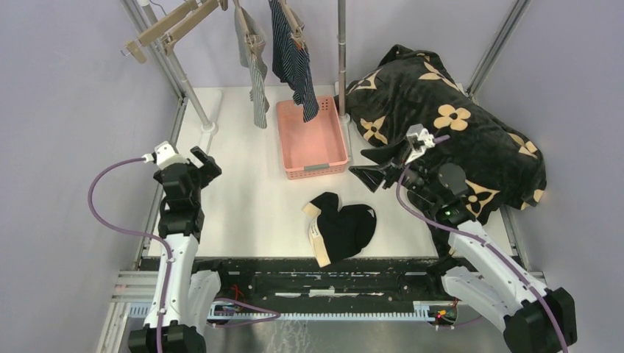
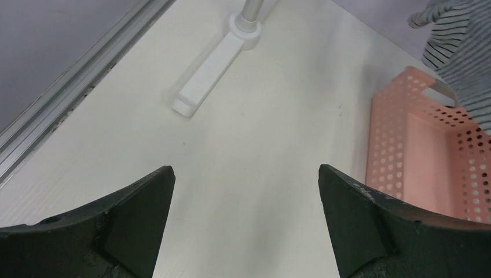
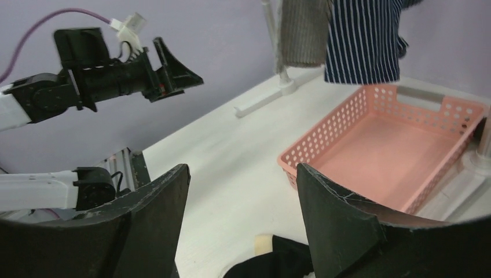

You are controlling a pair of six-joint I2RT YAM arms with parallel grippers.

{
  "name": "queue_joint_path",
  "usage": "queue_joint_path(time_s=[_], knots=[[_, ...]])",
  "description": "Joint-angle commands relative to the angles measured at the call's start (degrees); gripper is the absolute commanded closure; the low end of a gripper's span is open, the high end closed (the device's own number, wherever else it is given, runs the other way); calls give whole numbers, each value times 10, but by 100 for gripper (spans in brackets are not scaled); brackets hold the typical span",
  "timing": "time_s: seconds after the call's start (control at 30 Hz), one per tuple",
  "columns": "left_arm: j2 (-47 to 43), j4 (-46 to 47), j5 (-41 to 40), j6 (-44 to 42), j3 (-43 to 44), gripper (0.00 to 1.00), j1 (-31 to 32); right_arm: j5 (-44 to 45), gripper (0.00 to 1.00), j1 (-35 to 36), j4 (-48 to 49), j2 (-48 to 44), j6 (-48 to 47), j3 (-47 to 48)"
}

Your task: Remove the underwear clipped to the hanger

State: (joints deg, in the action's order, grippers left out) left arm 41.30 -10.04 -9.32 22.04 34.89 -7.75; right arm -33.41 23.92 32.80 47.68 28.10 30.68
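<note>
Two pieces of underwear hang clipped to the hanger (image 1: 176,26) at the back: a grey-and-white striped one (image 1: 254,66) (image 3: 301,32) (image 2: 463,58) and a navy one with thin white stripes (image 1: 293,55) (image 3: 362,40) over the basket. A black piece of underwear (image 1: 342,229) (image 3: 278,260) lies loose on the table near the front edge. My left gripper (image 1: 206,163) (image 2: 246,174) is open and empty, well above the table at the left. My right gripper (image 1: 366,168) (image 3: 243,174) is open and empty, just right of the basket and above the black piece.
A pink perforated basket (image 1: 311,140) (image 2: 405,145) (image 3: 324,136) stands mid-table under the hanging garments. A big black blanket with tan flowers (image 1: 449,125) lies heaped at the right. The rack's upright pole (image 1: 342,44) and its white foot (image 2: 205,78) stand at the back.
</note>
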Motion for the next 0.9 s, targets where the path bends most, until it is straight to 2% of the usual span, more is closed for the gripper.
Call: queue_joint_path(time_s=[0.0,0.13,0.23,0.3,0.47,0.63,0.73,0.87], knots=[[-11,98,-84,45,-15,1,0,37,25,5,-80,83,-31,49],[25,116,-115,37,-23,1,1,27,25,41,-100,175,-6,55],[64,152,-118,28,-28,1,1,116,23,124,-241,226,-78,107],[104,166,-114,17,-21,1,1,170,22,163,-299,260,-90,129],[214,141,-114,-23,32,1,2,212,22,205,-318,289,-70,98],[263,140,-97,-38,57,1,1,287,23,246,-388,265,-74,90],[291,128,-112,-40,76,1,2,300,23,260,-403,258,-64,82],[305,120,-113,-34,90,1,1,287,23,270,-389,297,-43,75]])
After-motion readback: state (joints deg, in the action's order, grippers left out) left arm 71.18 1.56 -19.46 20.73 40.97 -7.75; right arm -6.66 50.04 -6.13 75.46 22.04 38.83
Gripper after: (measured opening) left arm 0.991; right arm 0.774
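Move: The loose black underwear lies on the table nearly beneath the right hand: about 29 cm below, some 5 cm back and 3 cm to its left. The pink basket stands roughly 26 cm ahead of the right hand and 12 cm to its left; the dark blanket's middle is some 22 cm ahead and 33 cm to its right. From the left hand the underwear is about 43 cm to the right, 12 cm back and 19 cm below. Swoop the right gripper some 24 cm down to the black underwear, easing forward and left first, then drawing back. Swing the fingers from nearly level to steeply downward, about 55 degrees, keeping them open as they come close over the cloth. Meanwhile bring the empty left gripper down and forward about 7 cm each, drifting left, open and tipping slightly downward. ##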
